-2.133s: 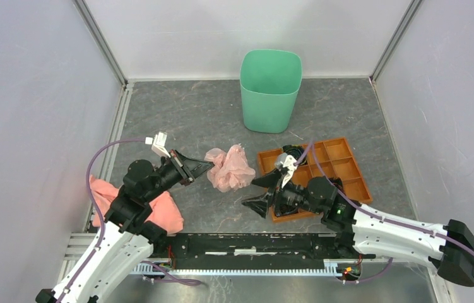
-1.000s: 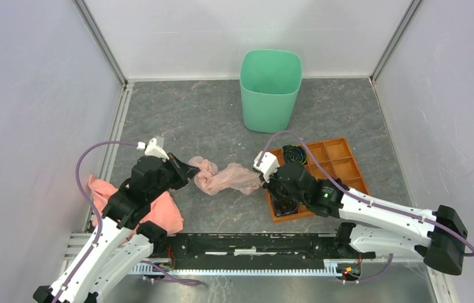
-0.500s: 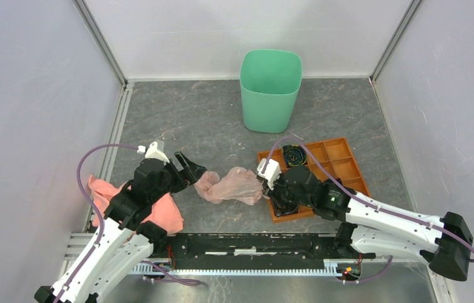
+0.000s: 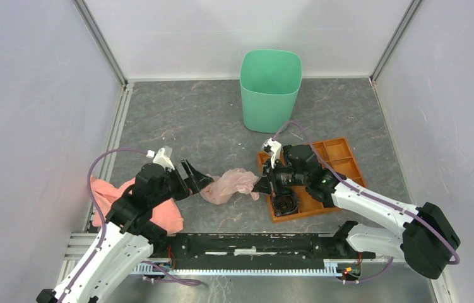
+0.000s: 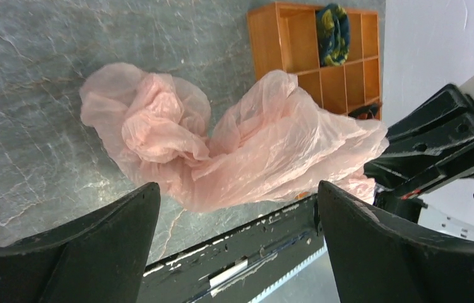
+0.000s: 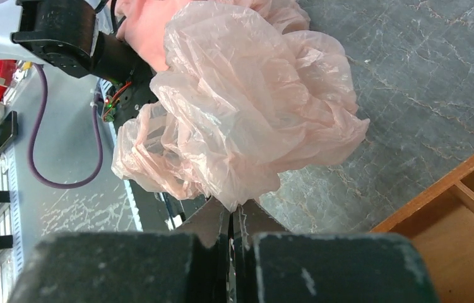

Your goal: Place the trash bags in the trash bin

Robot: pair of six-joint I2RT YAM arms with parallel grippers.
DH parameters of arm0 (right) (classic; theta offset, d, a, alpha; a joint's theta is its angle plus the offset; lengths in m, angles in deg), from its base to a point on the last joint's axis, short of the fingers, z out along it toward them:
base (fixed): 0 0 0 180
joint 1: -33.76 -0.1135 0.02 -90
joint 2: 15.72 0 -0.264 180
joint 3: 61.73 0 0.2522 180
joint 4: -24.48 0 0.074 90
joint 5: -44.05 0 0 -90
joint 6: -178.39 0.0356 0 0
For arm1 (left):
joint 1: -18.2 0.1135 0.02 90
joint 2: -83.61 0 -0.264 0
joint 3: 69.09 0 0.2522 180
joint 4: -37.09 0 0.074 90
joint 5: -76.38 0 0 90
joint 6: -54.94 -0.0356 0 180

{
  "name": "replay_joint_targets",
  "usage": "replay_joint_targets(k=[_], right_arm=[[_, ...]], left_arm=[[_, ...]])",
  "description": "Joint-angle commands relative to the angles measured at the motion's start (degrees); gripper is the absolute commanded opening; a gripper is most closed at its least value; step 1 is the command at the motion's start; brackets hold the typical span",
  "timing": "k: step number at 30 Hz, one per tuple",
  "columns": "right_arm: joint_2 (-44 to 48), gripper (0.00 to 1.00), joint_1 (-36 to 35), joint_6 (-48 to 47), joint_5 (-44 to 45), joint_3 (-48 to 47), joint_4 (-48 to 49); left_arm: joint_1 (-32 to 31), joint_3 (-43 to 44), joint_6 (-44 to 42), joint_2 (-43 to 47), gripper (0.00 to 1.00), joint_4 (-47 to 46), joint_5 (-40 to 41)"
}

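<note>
The trash bag [image 4: 228, 185] is a crumpled, see-through pale pink film between the two arms, left of the orange tray. My right gripper [image 4: 260, 186] is shut on its right end; in the right wrist view the film [image 6: 247, 107] bunches out from the closed tips of that gripper [image 6: 231, 214]. My left gripper [image 4: 197, 177] stands wide open just left of the bag. In the left wrist view the bag [image 5: 240, 151] lies beyond the left gripper [image 5: 237, 189], not between its fingers. The mint-green trash bin [image 4: 271, 88] stands upright at the back centre, apart from both arms.
An orange compartment tray [image 4: 341, 165] lies right of the bag, under the right arm, with a dark coiled item [image 4: 284, 203] in one near cell. A salmon-pink cloth [image 4: 161, 211] lies at the front left beside the left arm. Grey walls enclose the table.
My left gripper has opened and let go of the bag's left end. My right gripper has closed on the bag's right end.
</note>
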Motion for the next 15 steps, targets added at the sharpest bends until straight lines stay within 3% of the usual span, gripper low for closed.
replay_joint_targets(k=[1,5,9,15], right_arm=[[0.0,0.00,0.9,1.1,-1.6,-2.2,2.6],[-0.7,0.00,2.7,1.9,-2.1,-0.5,4.1],[-1.5,0.00,3.2,1.7,-3.2,0.8,4.8],[-0.8,0.00,3.3,0.4,-3.1,1.5,4.6]], left_arm=[[0.0,-3.5,2.4,1.4,1.00,-5.5,-5.8],[0.0,-5.8,3.4,1.9,0.95,-6.9,-6.6],[0.0,-6.3,3.4,1.4,0.83,-6.8,-4.8],[0.0,-6.3,3.6,-0.9,0.71,-4.6,2.5]])
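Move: The pink trash bag hangs from the right fingers: its middle is about 8 cm right of the open left hand, 2 cm back and 6 cm below; from the right hand it is roughly 11 cm left, level fore and aft, 5 cm below. The pink cloth lies some 19 cm left of the left hand, 5 cm back. From the right hand, the black coil sits 7 cm right and 4 cm back, both cloth and coil well below hand height. Lower the left gripper about 3 cm, easing a centimetre back and to the right, down towards the free end of the pink bag, and start closing its wide-open fingers by about a quarter without shutting them. Keep the right fingers pinched on the bag's other end, shifting that hand only about 1 cm forward. ##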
